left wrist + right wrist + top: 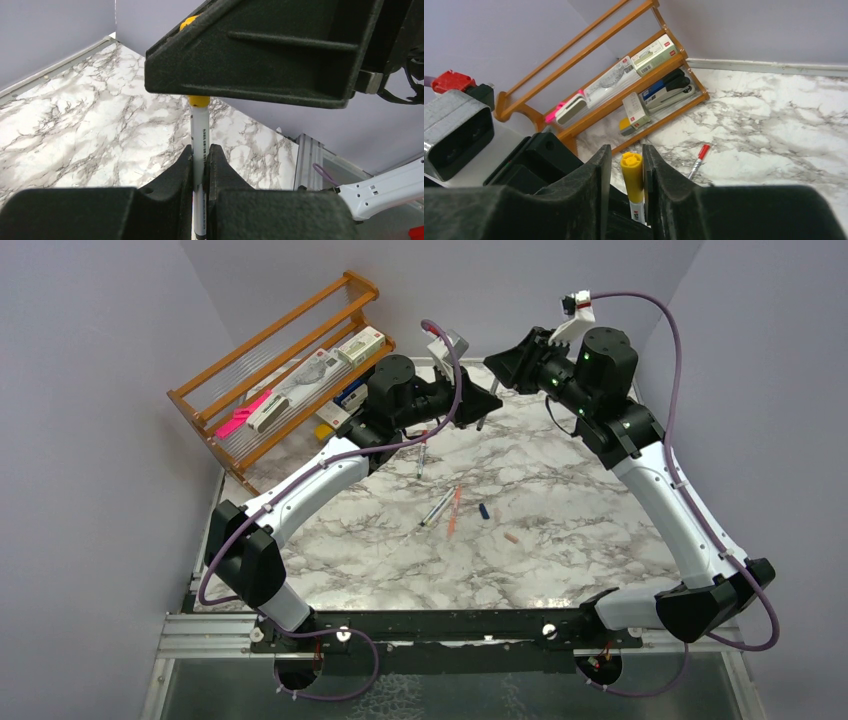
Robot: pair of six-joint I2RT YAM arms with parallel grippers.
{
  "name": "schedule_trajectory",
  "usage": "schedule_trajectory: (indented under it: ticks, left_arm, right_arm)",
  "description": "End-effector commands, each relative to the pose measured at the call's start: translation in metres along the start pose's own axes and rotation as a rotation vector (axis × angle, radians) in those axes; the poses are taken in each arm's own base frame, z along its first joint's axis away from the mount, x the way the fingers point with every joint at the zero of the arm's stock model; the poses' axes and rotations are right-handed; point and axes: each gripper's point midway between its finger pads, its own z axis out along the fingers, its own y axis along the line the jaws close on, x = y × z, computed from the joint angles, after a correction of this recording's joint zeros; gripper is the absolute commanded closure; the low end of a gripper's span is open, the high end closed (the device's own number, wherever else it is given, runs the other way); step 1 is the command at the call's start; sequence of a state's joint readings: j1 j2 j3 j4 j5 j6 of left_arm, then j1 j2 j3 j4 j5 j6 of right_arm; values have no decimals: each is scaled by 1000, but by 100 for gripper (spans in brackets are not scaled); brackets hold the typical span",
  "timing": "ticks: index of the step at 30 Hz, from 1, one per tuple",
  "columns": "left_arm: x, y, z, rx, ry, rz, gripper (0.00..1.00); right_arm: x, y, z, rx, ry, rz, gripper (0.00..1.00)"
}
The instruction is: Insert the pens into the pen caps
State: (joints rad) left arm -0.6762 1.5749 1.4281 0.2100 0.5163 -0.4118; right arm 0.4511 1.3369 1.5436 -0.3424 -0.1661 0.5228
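Observation:
My left gripper [201, 147] is shut on a grey-white pen [200, 127] and holds it upright above the back of the table. A yellow cap [199, 101] sits on the pen's top end. My right gripper [626, 150] stands around that yellow cap [632, 175]; one finger touches it and a narrow gap shows at the other. In the top view the two grippers meet at the back middle, left [487, 400] and right [500, 367]. A red-capped pen [421, 455], a grey pen [437, 508], a salmon-orange pen [455, 510], a dark blue cap [484, 511] and a pale pink cap [512, 537] lie on the marble.
A wooden rack [280, 370] stands at the back left with a pink bar [243, 412], boxes and a stapler on it. The red-capped pen also shows in the right wrist view [698, 161]. Grey walls close in on the table's sides.

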Motion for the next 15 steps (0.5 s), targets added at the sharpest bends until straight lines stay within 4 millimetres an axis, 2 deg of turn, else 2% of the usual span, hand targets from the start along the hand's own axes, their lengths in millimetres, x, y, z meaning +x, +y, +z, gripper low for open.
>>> schedule_trajectory:
  ticks: [1,3,4,11,15]
  left_arm:
    - [-16,-13,-4,34,-45,41,100]
    - [-16,-13,-4,33,-45,39,100]
    - [-17,-13,-4,32,-47,38,100]
    - [-31,-16,0,42,-71,49,100]
    - [-47,-16,4,29,-101,70,100]
  right_arm:
    - [-7,5,-1,-30,-15,-9,81]
    - [-5,5,-1,-34,-7,-8,97]
    - [-3,5,-1,-34,0,-9,99]
    - [15,7,-6,-65,60,4,99]
    - [29,13,-9,-101,109,54,99]
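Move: The yellow cap already sits on top of the upright pen in the left fingers, and lies right between the right hand's open fingers, within about 1 cm of their middle. On the table, some 40 cm below the right hand, the red-capped pen lies about 8 cm ahead and 14 cm left, and the blue cap about 5 cm back and 1 cm left. From the left hand, the yellow cap is about 5 cm up and 3 cm ahead. The right fingers close from about a third open to nearly shut, pinching the yellow cap from its two sides, while the hand itself hardly shifts. With the cap gripped, the right hand then eases down about half a centimetre along the pen's line towards the left hand, which stays in place and keeps its hold on the pen underneath. ##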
